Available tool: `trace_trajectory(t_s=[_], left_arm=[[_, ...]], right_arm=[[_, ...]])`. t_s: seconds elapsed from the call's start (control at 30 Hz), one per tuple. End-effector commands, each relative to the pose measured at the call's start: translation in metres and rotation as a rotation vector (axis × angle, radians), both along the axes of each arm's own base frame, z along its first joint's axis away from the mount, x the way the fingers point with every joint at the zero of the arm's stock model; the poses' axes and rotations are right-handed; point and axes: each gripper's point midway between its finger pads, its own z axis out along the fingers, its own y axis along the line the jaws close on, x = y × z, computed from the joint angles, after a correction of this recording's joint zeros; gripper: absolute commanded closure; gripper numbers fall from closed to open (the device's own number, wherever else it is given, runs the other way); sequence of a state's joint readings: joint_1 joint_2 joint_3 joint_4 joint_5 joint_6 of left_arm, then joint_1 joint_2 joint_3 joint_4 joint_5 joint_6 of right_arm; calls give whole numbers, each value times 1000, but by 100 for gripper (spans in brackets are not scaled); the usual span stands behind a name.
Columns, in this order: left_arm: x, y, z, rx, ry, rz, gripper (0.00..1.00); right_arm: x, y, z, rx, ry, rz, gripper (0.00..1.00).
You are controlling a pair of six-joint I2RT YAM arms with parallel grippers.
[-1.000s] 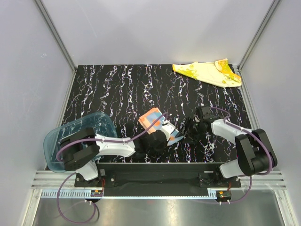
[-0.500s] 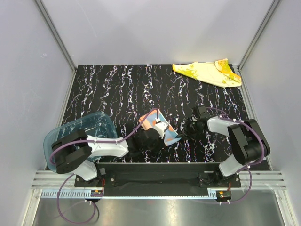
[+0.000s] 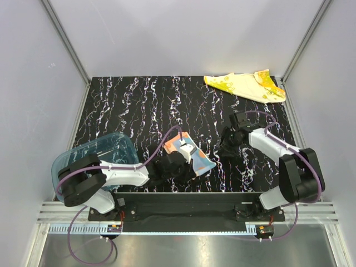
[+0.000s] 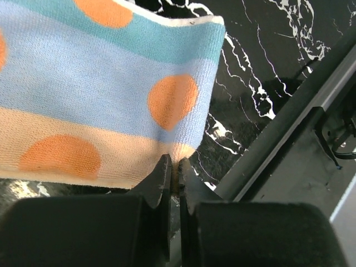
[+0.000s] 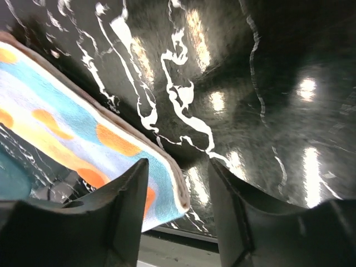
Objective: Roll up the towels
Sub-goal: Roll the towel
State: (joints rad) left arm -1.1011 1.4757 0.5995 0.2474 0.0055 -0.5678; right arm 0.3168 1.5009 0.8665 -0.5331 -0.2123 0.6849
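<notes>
The orange-pink towel (image 3: pixel 201 161) with pale blue bands and orange dots lies on the black marbled table near the front middle. My left gripper (image 4: pixel 177 167) is shut on its near peach edge; the cloth (image 4: pixel 111 100) spreads out ahead of the jaws. My right gripper (image 3: pixel 227 147) hovers just right of the towel, open. In the right wrist view, the folded towel corner (image 5: pixel 167 189) lies in the gap by the left finger (image 5: pixel 117 211), with neither finger pinching it. The yellow and cream towel (image 3: pixel 247 84) lies crumpled at the far right corner.
A translucent teal-blue tray (image 3: pixel 94 158) sits at the front left, under the left arm. The table's front rail (image 4: pixel 289 128) runs close to the left gripper. Grey walls enclose the table on three sides.
The right gripper closed near the towel's right corner, then opened and drew back to the upper right. The towel still lies about where it was. The left gripper kept its hold.
</notes>
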Motion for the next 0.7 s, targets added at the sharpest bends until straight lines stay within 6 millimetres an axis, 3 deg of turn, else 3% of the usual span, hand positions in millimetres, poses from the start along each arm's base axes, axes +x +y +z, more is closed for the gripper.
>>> trace_trajectory(t_s=[0.0,0.2,0.4,0.67], left_arm=[[-4,-13,24,-122,49,2,100],[-7,-19,38,-225,140,38,100],[-2,-12,39,-290,248,127,100],[2,1,33,-467,509,234,100]], right_arm=[[13,-22,35,-110,-105,-20,44],[18,-30,72,-144,-192,-19,41],[13,-31,84,-141,-225,12,41],[5,-1,92,30,-266,132,44]])
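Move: The left hand holds the folded orange-and-blue towel by its near corner; the towel's middle is about 8 cm ahead of it, 1 cm left and 3 cm below. The teal bin lies some 39 cm left and 3 cm ahead. From the open right hand, the towel's middle is about 13 cm left, 2 cm back and 3 cm below, with the yellow towel roughly 26 cm ahead and 9 cm right. Keep the left gripper shut on the towel's near corner and roll the wrist about 30 degrees counter-clockwise, looking along the fingers, raising the corner slightly, then easing it back down and a little left. Meanwhile lift the open right gripper some 7.5 cm, clear of the towel's right end, tilting its fingers slightly. ##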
